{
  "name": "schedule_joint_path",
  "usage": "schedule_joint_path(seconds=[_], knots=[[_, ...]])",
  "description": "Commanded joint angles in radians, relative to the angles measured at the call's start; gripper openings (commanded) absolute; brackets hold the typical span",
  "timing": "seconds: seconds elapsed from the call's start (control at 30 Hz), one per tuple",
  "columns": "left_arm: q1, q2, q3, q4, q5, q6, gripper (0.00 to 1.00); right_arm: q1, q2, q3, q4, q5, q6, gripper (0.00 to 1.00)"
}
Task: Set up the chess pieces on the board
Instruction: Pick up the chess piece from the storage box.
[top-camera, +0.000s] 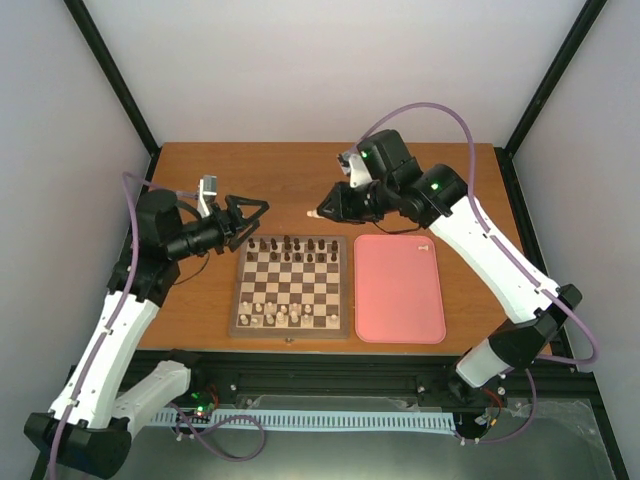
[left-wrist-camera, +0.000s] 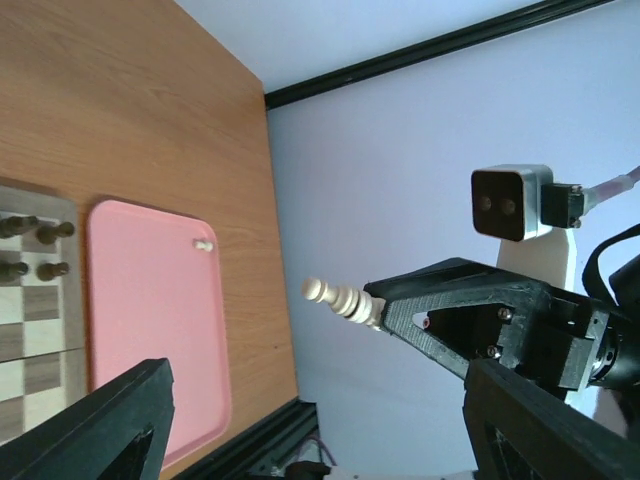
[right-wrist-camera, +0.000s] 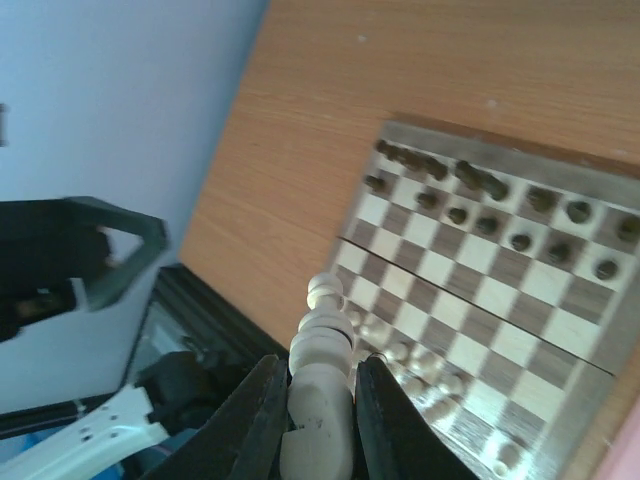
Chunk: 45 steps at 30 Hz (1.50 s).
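My right gripper (top-camera: 331, 208) hangs above the table behind the board (top-camera: 290, 322), shut on a cream-white chess piece (top-camera: 314, 213) that points left. In the right wrist view the fingers (right-wrist-camera: 258, 405) clamp that piece's base (right-wrist-camera: 322, 352). My left gripper (top-camera: 246, 214) faces it from the left, open and holding nothing. In the left wrist view the held piece (left-wrist-camera: 340, 297) floats between my own wide fingers (left-wrist-camera: 100, 420). Cream chess pieces (top-camera: 275, 313) stand in the board's near rows, dark ones (top-camera: 295, 244) in the far rows. One small cream piece (top-camera: 424, 243) lies on the tray.
A pink tray (top-camera: 400, 300) lies just right of the board. The board (right-wrist-camera: 500, 300) and the other gripper (right-wrist-camera: 95, 255) show in the right wrist view. Black frame posts and grey walls enclose the table.
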Motion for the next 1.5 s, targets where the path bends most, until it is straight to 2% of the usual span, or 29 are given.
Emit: schedule_joint_path(seconds=[0.0, 0.27, 0.4, 0.8, 1.47], knots=[[0.005, 0.012, 0.005, 0.141, 0.068, -0.156, 0.79, -0.007, 0.049, 0.064, 0.096, -0.154, 0.02, 0.18], [-0.018, 0.048, 0.012, 0.194, 0.068, -0.231, 0.71, -0.007, 0.11, 0.144, 0.167, -0.222, 0.062, 0.18], [-0.028, 0.054, 0.012, 0.216, 0.044, -0.254, 0.61, -0.006, 0.118, 0.153, 0.206, -0.259, 0.088, 0.18], [-0.062, 0.089, 0.032, 0.247, 0.002, -0.278, 0.57, -0.005, 0.13, 0.161, 0.294, -0.347, 0.154, 0.18], [-0.073, 0.127, 0.106, 0.286, -0.053, -0.338, 0.45, -0.006, 0.131, 0.161, 0.293, -0.351, 0.149, 0.18]])
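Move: The chess piece is in the right hand's fingers, its head sticking out some 2 cm to the left, 1 cm ahead and 1 cm below the hand point. The left gripper, where it is being taken, lies about 15 cm left of the right hand, 2 cm back and 2 cm higher; from the left hand the piece is 13 cm right, 2 cm ahead, 3 cm below. Beneath the right hand by about 31 cm, and 7 cm back, are the chessboard, 8 cm left, and the pink tray, 20 cm right. The chess piece, still gripped by the right hand, is carried left and up about 10 cm towards the left gripper, the wrist tipping its fingers up some 20 degrees, then held there. The left hand comes to meet it, rising nearly 5 cm with 3 cm forward and a little right, fingers lifting and narrowing to about half open around the piece's head without pinching it. ##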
